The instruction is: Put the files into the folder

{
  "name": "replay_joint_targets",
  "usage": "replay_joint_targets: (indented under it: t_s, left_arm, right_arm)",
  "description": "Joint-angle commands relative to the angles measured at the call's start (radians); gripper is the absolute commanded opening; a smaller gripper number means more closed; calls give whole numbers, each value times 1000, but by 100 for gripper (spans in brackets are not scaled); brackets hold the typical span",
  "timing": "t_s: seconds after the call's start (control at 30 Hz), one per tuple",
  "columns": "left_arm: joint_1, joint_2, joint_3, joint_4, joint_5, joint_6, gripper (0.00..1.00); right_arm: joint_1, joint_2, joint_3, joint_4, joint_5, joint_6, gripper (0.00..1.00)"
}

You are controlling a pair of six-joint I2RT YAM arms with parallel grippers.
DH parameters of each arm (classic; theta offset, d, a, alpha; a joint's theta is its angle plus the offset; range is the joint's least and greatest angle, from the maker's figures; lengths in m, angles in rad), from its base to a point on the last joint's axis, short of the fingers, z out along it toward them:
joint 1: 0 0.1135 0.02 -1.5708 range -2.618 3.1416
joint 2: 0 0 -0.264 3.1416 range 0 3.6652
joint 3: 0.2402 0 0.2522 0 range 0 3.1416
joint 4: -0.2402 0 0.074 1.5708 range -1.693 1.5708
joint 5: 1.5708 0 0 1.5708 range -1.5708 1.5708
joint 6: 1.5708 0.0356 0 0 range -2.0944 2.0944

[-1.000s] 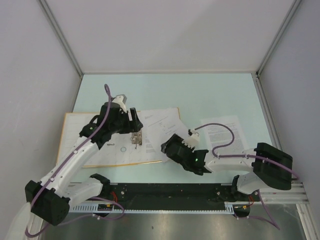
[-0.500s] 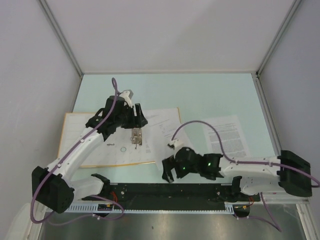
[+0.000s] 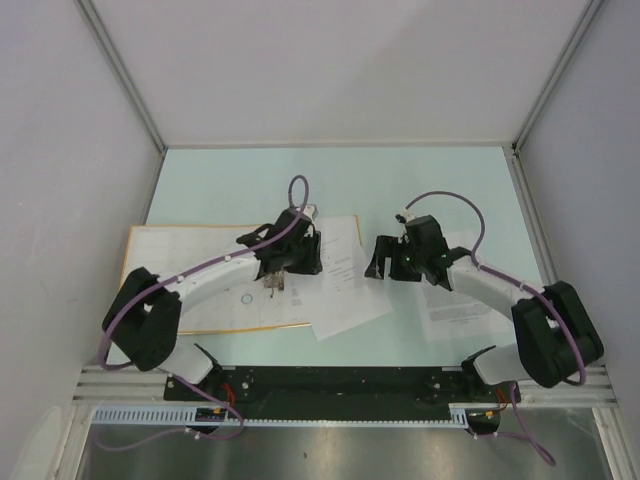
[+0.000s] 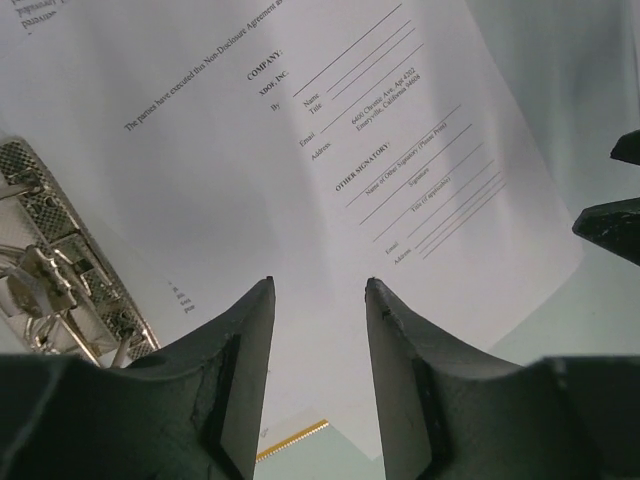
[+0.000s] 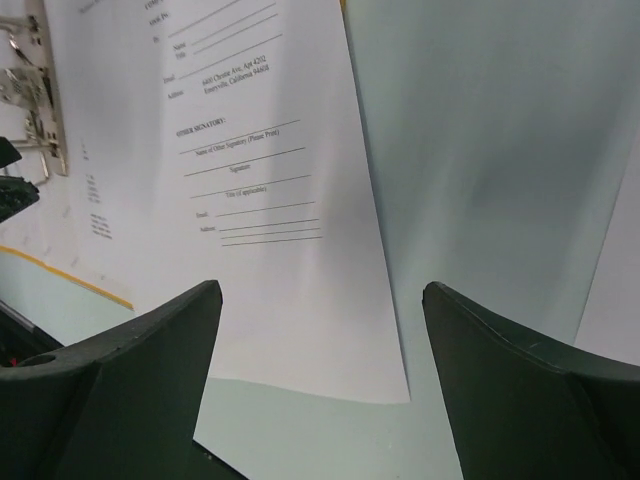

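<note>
The orange-yellow folder lies open at the left, cream inside up, its metal rings a little right of its middle. One white printed sheet lies tilted, partly on the folder's right side and partly on the table. My left gripper hovers open and empty over this sheet, beside the rings. My right gripper is wide open and empty over the sheet's right edge. A second sheet lies at the right under the right arm.
The pale green table is walled by grey panels on three sides. The arms' black base rail runs along the near edge. The two grippers face each other, a small gap apart, over the sheet.
The left gripper has moved right, from over the folder to over the sheet. The right gripper has swung from the front edge up to the sheet's right side. The sheet now lies no more tilted than before.
</note>
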Motion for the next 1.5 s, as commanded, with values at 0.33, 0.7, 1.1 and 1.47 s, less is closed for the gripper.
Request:
replay_joint_targets:
  t_s: [0.33, 0.7, 1.1, 1.47]
  left_arm:
    - [-54, 112, -122, 188, -144, -88, 41]
    - [-59, 140, -162, 218, -134, -106, 39]
    - [-62, 120, -190, 225, -146, -103, 39]
    - [-62, 53, -133, 147, -163, -71, 47]
  right_arm:
    - [-5, 249, 109, 150, -149, -208, 88]
    - [-3, 308, 112, 170, -236, -212, 76]
    - [-49, 231, 112, 184, -363, -91, 70]
    - [-40, 280, 112, 204, -345, -54, 13]
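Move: The loose sheet's left part lies straight under the left gripper, about 6 cm down; the folder's ring mechanism is roughly 9 cm to that gripper's left and 2 cm farther out. For the right gripper, the sheet's right edge is about 2 cm ahead, level sideways and 4 cm below. The sheet's near right corner is some 6 cm back and 2 cm right of this hand, the remaining papers about 19 cm right and level fore-and-aft. Bring the left gripper down about 7 cm onto the sheet's left part beside the rings and keep it there, half open, pressing the paper. Meanwhile sweep the open right gripper left about 4 cm, a little forward and down, turning some 15 degrees counter-clockwise; then raise it slightly, rolling its left side up, and close its fingers around the sheet's right edge. ##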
